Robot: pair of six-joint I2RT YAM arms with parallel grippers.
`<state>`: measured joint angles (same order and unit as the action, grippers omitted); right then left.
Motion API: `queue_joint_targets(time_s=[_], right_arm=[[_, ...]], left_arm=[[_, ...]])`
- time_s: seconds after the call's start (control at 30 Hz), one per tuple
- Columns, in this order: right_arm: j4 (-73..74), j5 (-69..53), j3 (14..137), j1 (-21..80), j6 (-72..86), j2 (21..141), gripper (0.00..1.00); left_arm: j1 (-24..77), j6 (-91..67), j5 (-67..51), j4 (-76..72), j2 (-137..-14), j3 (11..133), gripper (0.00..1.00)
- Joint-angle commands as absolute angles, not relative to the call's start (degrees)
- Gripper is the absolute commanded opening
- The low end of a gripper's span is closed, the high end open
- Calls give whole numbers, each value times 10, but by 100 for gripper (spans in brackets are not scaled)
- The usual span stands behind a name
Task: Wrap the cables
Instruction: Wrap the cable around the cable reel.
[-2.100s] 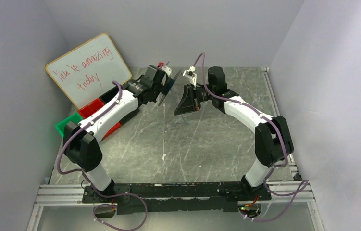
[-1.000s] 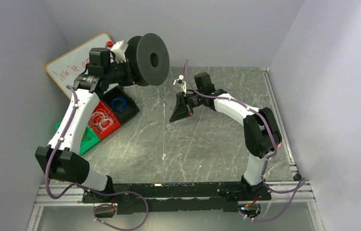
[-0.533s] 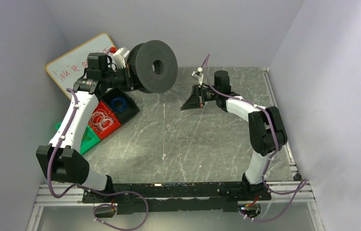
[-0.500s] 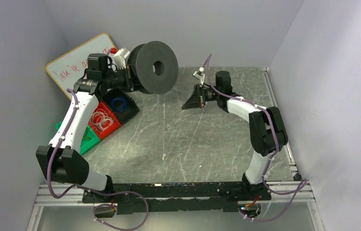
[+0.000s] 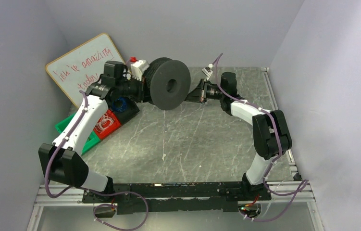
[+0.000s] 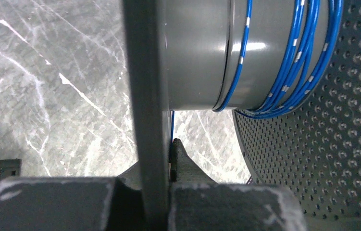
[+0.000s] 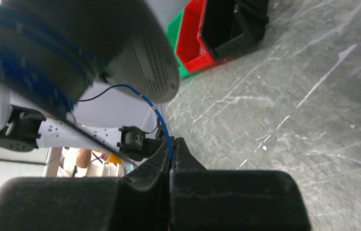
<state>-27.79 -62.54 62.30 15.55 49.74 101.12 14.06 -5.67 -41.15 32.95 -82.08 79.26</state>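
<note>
My left gripper (image 5: pixel 142 89) is shut on the thin flange (image 6: pixel 140 96) of a dark grey spool (image 5: pixel 170 90), held above the table at the back centre. Several turns of thin blue cable (image 6: pixel 284 62) with white marks wind round the spool's core (image 6: pixel 195 53). In the left wrist view the flange stands between the left gripper's (image 6: pixel 161 149) jaws. Just right of the spool, my right gripper (image 5: pixel 195 94) is shut on a loose strand of the blue cable (image 7: pixel 161 120). That strand curves up from the right gripper (image 7: pixel 172 144) toward the spool (image 7: pixel 135 43).
A whiteboard (image 5: pixel 87 65) leans on the back-left wall. Below it sit a black bin (image 5: pixel 125 107) holding a blue coil (image 5: pixel 117 102), a red bin (image 5: pixel 104 122) and a green bin (image 5: pixel 70 127). A thin pale line with a white chip marks the marble table.
The left arm has brought the spool up and to the right, toward the table's middle. The right gripper has moved down and back, close beside the spool, with the strand in it.
</note>
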Motion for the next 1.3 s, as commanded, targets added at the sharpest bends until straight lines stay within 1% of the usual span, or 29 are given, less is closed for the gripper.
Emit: queue_joint_targets(time_s=[0.0, 0.1, 0.17, 0.37, 0.53, 0.97, 1.27], right_arm=[[-272, -548, 615, 153, 526, 972, 0], [-226, -497, 617, 146, 536, 967, 0], [-235, -470, 601, 138, 569, 962, 0], [-276, -462, 578, 99, 629, 954, 0], [-293, -461, 569, 82, 649, 941, 0], [-312, -470, 565, 77, 714, 965, 0], [-315, -468, 563, 76, 725, 969, 0]], left_arm=[[171, 38, -382, 328, -788, 816, 2], [179, 67, -372, 341, -785, 823, 2], [184, 83, -371, 349, -783, 826, 2], [200, 141, -359, 381, -774, 835, 2], [241, 196, -312, 402, -766, 820, 2], [313, 256, -225, 404, -771, 787, 2], [353, 267, -174, 389, -786, 771, 2]])
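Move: The left hand grips the cable reel by its near flange, the reel's middle about 7 cm right, 4 cm ahead and 4 cm above. The pinched end of the cable lies some 17 cm to that hand's right, level ahead. From the right hand, the reel's middle is roughly 9 cm left, 5 cm ahead and 5 cm above. The black bin sits about 9 cm ahead and 9 cm left of the left hand, far below. Left hand tilts the held reel some 40 degrees, easing right-down; right hand draws the pinched cable 5 cm right-forward. ##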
